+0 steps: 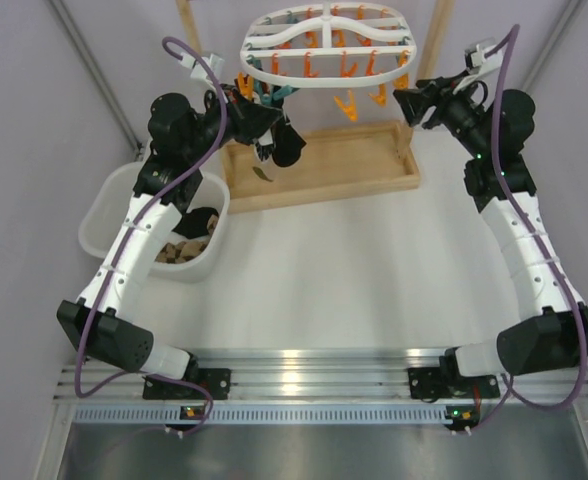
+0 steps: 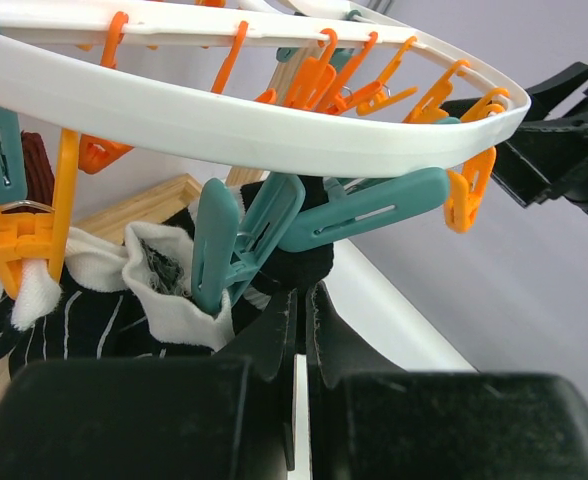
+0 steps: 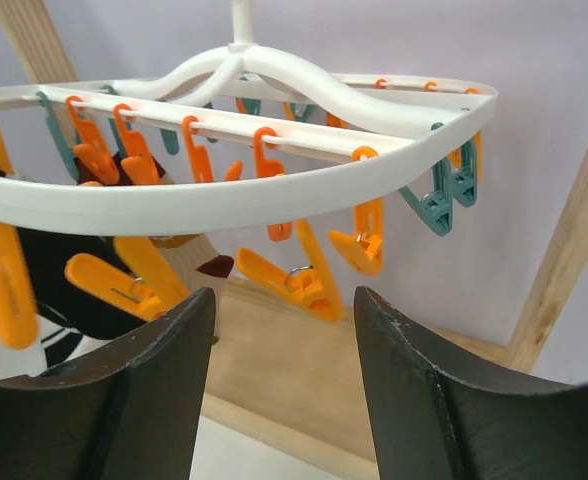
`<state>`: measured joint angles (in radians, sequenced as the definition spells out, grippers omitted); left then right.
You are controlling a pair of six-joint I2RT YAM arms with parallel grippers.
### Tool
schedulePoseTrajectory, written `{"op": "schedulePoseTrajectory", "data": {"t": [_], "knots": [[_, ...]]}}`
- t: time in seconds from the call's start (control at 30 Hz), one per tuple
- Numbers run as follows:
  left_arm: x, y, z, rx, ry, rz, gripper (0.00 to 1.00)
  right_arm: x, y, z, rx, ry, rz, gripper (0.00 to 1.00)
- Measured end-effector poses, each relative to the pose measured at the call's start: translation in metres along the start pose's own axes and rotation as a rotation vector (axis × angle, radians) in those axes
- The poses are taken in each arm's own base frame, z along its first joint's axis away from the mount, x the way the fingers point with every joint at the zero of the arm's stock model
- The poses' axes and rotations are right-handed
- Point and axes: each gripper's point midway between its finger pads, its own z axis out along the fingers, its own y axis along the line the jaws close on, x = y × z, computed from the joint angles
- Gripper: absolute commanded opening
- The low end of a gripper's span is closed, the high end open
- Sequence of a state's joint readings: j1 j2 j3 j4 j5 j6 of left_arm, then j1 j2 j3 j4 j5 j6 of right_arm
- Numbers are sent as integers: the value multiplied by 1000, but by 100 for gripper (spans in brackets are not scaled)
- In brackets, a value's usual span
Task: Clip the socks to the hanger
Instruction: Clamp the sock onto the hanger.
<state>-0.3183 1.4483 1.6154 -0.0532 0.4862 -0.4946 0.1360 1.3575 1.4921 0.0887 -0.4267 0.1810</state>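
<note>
The white hanger [image 1: 319,84] hangs at the back with orange and teal pegs under its rim [image 2: 234,125]. My left gripper [image 1: 271,138] is raised to its left end, shut on a black sock [image 2: 309,262] pinched at the fingertips [image 2: 284,320], just below a teal peg [image 2: 239,245]. A white-cuffed sock [image 2: 164,280] and a striped dark sock [image 2: 84,325] hang beside it from pegs. My right gripper [image 1: 402,100] is at the hanger's right end, open, with an orange peg [image 3: 314,283] just beyond the gap between its fingers [image 3: 179,350], nothing held.
A wooden stand tray [image 1: 324,170] lies under the hanger, with wooden posts [image 1: 436,35] rising at its sides. A white tub [image 1: 99,215] with more socks sits at the left beside my left arm.
</note>
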Motion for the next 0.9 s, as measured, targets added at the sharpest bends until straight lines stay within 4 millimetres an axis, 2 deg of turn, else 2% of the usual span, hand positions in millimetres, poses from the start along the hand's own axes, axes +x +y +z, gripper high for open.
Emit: {"op": "schedulePoseTrajectory", "data": {"t": [0.2, 0.27, 0.37, 0.4, 0.5, 0.63, 0.9], "knots": [[-1, 1, 0, -1, -1, 0, 0, 8, -16, 33, -13, -15, -13, 59], [0, 1, 0, 0, 0, 0, 0, 9, -20, 43, -19, -24, -14, 54], [0, 1, -1, 1, 1, -1, 0, 6, -18, 50, -48, -37, -16, 30], [0, 1, -1, 1, 2, -1, 0, 4, -15, 51, -62, -43, -18, 18], [0, 1, -1, -1, 3, -2, 0, -6, -9, 49, -89, -67, -25, 0], [1, 0, -1, 2, 7, -3, 0, -14, -3, 42, -102, -76, -25, 0], [1, 7, -3, -13, 13, -9, 0, -36, 20, 11, -125, -103, -27, 0]]}}
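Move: The orange clip to take, at the hanger's right end, hangs about 5 cm ahead of the right fingertips, some 2 cm to their left and 1 cm higher. The next orange clip along the near rim is roughly 7 cm left of the fingertips and 2 cm ahead, the one after it about 13 cm left and level fore and aft. From the left hand, the clip to take is some 24 cm right, 8 cm ahead and a little above. Reach the open right gripper forward about 5 cm and slightly left under the hanger's right rim, then shut the fingers on the orange clip there. Keep the pinch and draw back some 5 cm while rising 3 to 4 cm, tipping the fingers slightly up. Hold the left gripper still and shut at the black sock beneath the teal clips. ##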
